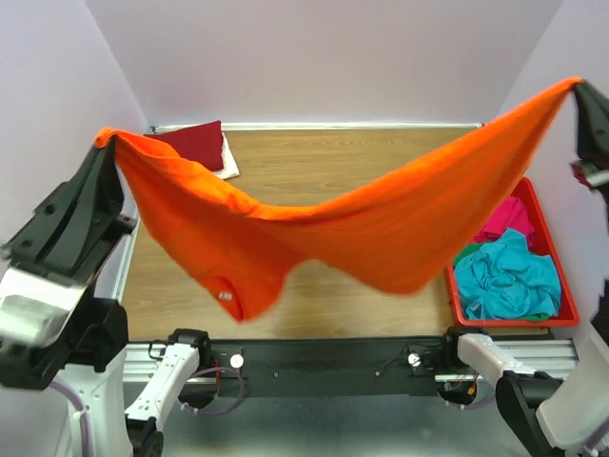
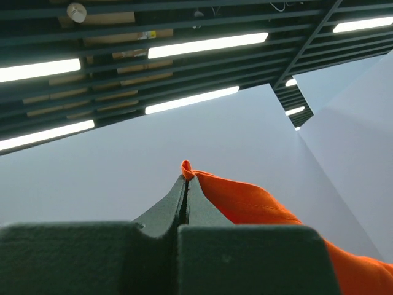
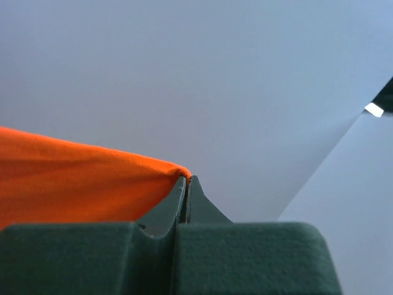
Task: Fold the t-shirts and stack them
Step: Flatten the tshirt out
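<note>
A bright orange t-shirt (image 1: 343, 228) hangs stretched in the air above the table, sagging in the middle. My left gripper (image 1: 107, 143) is shut on its left corner, raised high at the left. My right gripper (image 1: 579, 88) is shut on the other corner, high at the right edge. In the left wrist view the pinched orange edge (image 2: 187, 169) sticks out past the closed left gripper (image 2: 186, 178). The right wrist view has the orange cloth (image 3: 80, 178) running left from the closed right gripper (image 3: 186, 179). A folded dark red t-shirt (image 1: 195, 143) lies on a white one (image 1: 230, 164) at the back left.
A red plastic tray (image 1: 563, 305) stands at the right, holding a crumpled teal t-shirt (image 1: 506, 278) and a magenta pink one (image 1: 506, 217). The wooden table (image 1: 362, 162) runs back to the pale walls. A black rail (image 1: 324, 362) crosses the near edge between the arm bases.
</note>
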Controlling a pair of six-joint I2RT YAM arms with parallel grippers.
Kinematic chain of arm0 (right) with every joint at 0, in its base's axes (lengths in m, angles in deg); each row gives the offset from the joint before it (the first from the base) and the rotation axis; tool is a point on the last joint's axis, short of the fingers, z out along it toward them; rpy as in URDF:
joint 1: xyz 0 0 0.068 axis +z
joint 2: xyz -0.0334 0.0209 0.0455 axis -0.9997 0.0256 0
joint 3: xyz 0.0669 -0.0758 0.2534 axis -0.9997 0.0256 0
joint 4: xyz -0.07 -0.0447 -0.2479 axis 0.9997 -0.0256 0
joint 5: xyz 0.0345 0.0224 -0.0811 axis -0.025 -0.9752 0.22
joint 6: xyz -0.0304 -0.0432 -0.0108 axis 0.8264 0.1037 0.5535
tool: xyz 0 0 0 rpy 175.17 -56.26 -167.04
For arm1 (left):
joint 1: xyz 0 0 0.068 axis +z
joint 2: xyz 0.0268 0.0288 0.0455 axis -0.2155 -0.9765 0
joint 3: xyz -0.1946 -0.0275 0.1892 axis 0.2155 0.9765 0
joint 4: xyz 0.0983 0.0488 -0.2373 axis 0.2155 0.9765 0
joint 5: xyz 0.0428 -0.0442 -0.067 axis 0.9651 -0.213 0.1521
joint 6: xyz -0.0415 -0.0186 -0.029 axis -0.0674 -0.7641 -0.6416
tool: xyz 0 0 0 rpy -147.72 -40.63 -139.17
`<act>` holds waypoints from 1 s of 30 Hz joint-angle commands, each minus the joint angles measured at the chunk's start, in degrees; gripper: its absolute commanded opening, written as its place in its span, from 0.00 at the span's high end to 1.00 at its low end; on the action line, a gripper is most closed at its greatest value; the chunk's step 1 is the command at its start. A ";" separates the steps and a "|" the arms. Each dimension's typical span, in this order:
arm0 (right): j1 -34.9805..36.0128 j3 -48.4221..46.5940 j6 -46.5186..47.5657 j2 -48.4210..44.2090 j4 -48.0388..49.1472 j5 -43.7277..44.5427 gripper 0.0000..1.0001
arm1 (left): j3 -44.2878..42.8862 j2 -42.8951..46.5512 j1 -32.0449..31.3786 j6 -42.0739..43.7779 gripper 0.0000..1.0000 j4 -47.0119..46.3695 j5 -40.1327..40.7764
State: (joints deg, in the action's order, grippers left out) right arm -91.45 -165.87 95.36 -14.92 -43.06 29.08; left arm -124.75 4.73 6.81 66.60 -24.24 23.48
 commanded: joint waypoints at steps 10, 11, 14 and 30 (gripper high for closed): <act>-0.51 43.68 -2.98 6.77 4.49 -13.37 1.00 | 36.91 -9.09 0.00 0.22 1.00 -6.09 11.19; -0.51 45.99 -2.98 8.00 5.55 -14.68 1.00 | 39.36 -11.30 0.00 -0.31 1.00 -7.50 11.28; -0.42 55.64 -4.03 12.31 15.02 -17.42 1.00 | 40.27 -23.07 0.09 -1.37 1.00 -12.51 11.37; 1.51 39.08 -5.97 55.64 21.90 -1.88 0.99 | 4.68 -69.94 2.29 1.35 1.00 12.96 13.82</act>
State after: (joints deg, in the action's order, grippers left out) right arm -90.36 -122.13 91.38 39.83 -24.11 21.35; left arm -116.77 -64.55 8.69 65.93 -14.84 34.34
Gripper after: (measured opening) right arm 0.008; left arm 0.007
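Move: I hold the t-shirt stretched between both hands, high up near the bases. The clear far strip of tabletop lies about 50 cm ahead of my left hand and 70 below; the red folded stack is level with that spot, 18 cm to its left. From my right hand its own far spot is some 36 cm ahead, 2 left and 65 down; the red bin's middle lies 17 cm ahead, 24 right, 63 down. I cast the t-shirt out over the table: both hands sweep forward and down together in one fast arc, fingers keeping their pinch on its two corners. My left goes about 50 cm out and as much down, towards the spot beside the red stack; my right drops some 60 cm while reaching 35 forward. Both wrists pitch over from pointing upwards to forward and downward, by 80 to 90 degrees, easing off at the end. ##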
